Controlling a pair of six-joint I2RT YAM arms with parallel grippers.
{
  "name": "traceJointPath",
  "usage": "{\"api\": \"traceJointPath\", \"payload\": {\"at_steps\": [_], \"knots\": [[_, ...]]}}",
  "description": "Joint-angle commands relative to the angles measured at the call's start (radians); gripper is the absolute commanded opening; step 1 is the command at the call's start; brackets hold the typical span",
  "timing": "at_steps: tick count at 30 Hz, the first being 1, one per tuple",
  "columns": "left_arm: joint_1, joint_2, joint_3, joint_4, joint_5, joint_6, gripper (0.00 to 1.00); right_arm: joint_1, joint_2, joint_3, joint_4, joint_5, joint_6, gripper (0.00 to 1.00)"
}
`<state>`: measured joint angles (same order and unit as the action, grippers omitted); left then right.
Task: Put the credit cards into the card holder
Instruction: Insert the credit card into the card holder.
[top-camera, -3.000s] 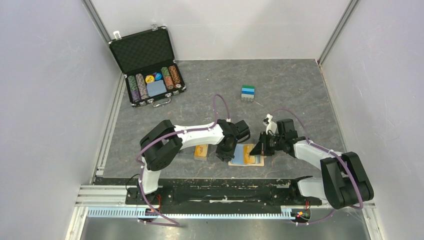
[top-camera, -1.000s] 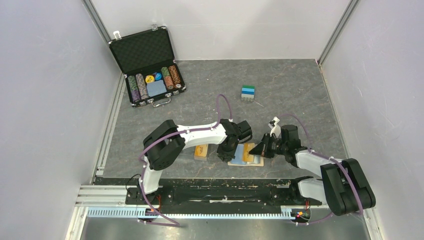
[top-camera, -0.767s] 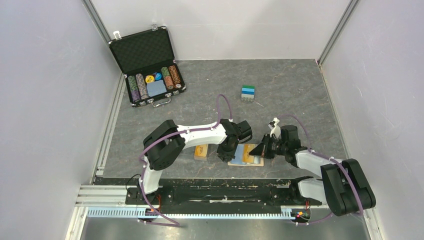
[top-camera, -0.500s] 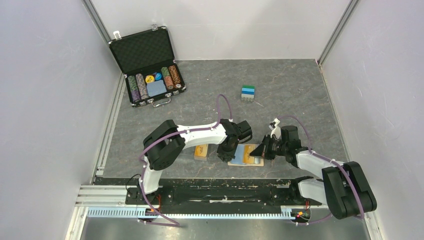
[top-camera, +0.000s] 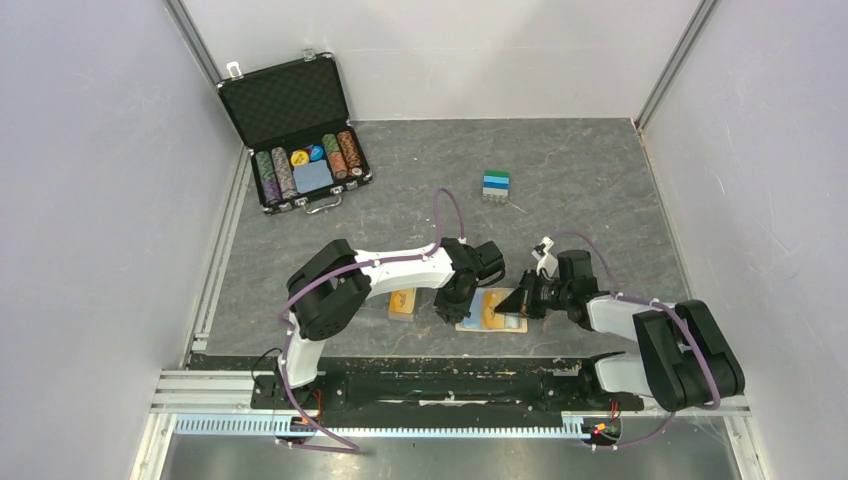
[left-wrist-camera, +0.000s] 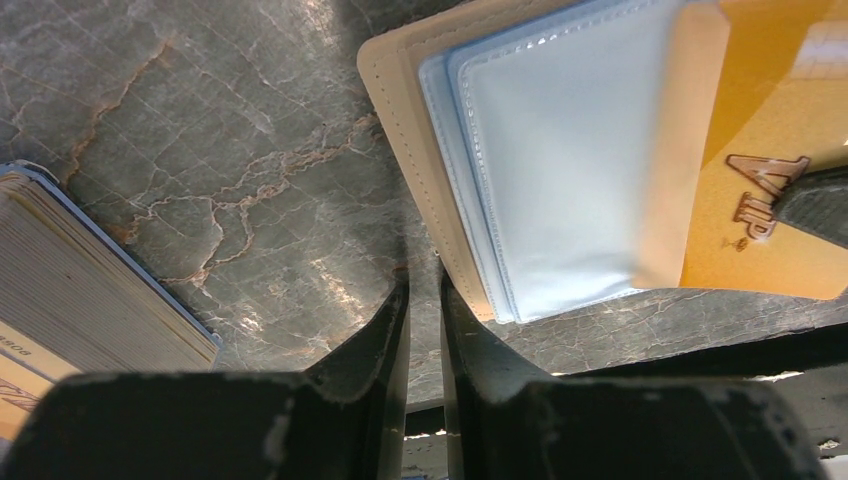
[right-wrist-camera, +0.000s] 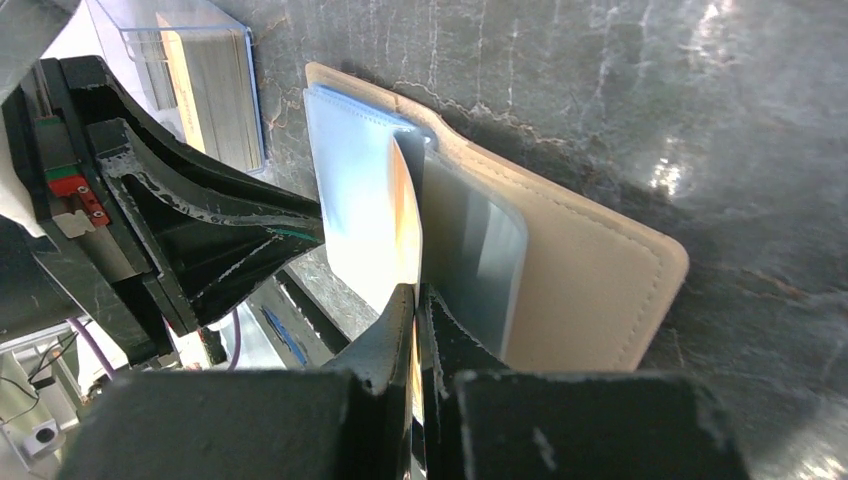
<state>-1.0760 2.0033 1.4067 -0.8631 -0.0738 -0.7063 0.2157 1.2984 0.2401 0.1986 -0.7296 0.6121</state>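
Observation:
The tan card holder (top-camera: 490, 327) lies open near the table's front, its clear blue-tinted sleeves (left-wrist-camera: 560, 170) facing up. My right gripper (top-camera: 518, 300) is shut on an orange credit card (right-wrist-camera: 404, 215) marked VIP. It holds the card slanted, face up, over the sleeves (right-wrist-camera: 470, 250), and the card's far end overlaps a sleeve (left-wrist-camera: 700, 150). My left gripper (left-wrist-camera: 423, 288) is nearly shut and empty. Its tips are on the table at the holder's left edge (left-wrist-camera: 400, 110), with one fingertip (left-wrist-camera: 455, 300) touching the tan rim. In the top view the left gripper (top-camera: 447, 308) is just left of the holder.
A clear-lidded box of stacked cards (left-wrist-camera: 90, 270) lies left of the left gripper; it also shows in the top view (top-camera: 402, 303). A small stack of blue, green and white cards (top-camera: 496, 185) sits farther back. An open black chip case (top-camera: 295, 140) stands at the back left.
My right arm has lowered and moved slightly left, carrying the orange card over the holder's sleeves. The left gripper has stayed at the holder's left edge.

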Motion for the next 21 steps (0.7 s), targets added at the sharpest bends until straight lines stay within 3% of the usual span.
{"api": "traceJointPath", "payload": {"at_steps": [1, 9, 16, 21], "knots": [[-0.013, 0.063, 0.0, 0.044, -0.014, 0.037, 0.23, 0.045, 0.057, 0.001, -0.006, 0.018, -0.017, 0.0], [-0.013, 0.064, 0.002, 0.045, -0.011, 0.038, 0.22, 0.107, 0.089, 0.044, 0.004, 0.069, -0.001, 0.03], [-0.013, 0.059, -0.006, 0.044, -0.017, 0.037, 0.22, 0.129, -0.01, 0.141, -0.297, 0.283, -0.135, 0.34], [-0.013, 0.061, -0.002, 0.045, -0.02, 0.031, 0.21, 0.139, -0.054, 0.217, -0.425, 0.355, -0.185, 0.5]]}}
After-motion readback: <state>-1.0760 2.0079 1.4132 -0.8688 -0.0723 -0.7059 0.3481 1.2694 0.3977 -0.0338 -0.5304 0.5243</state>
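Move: The card holder's pocket that takes the card lies about 5 cm to the right hand's left, level with it fore and aft and some 2 cm lower; the right fingers already pinch the orange card, partly in that pocket. The open holder's middle is only about 2 cm left of this hand, and the card deck box lies roughly 20 cm left. From the left hand, the pocket is some 6 cm right, 3 cm forward and slightly below. The orange card, still pinched at its outer side by the right fingers, is pushed some 2 cm left, deeper into the pocket. Then those fingers open to nearly half their range and let go, while the hand eases back about 1.5 cm to the right, slightly forward and up, its fingertips tipping about 10 degrees downward. ##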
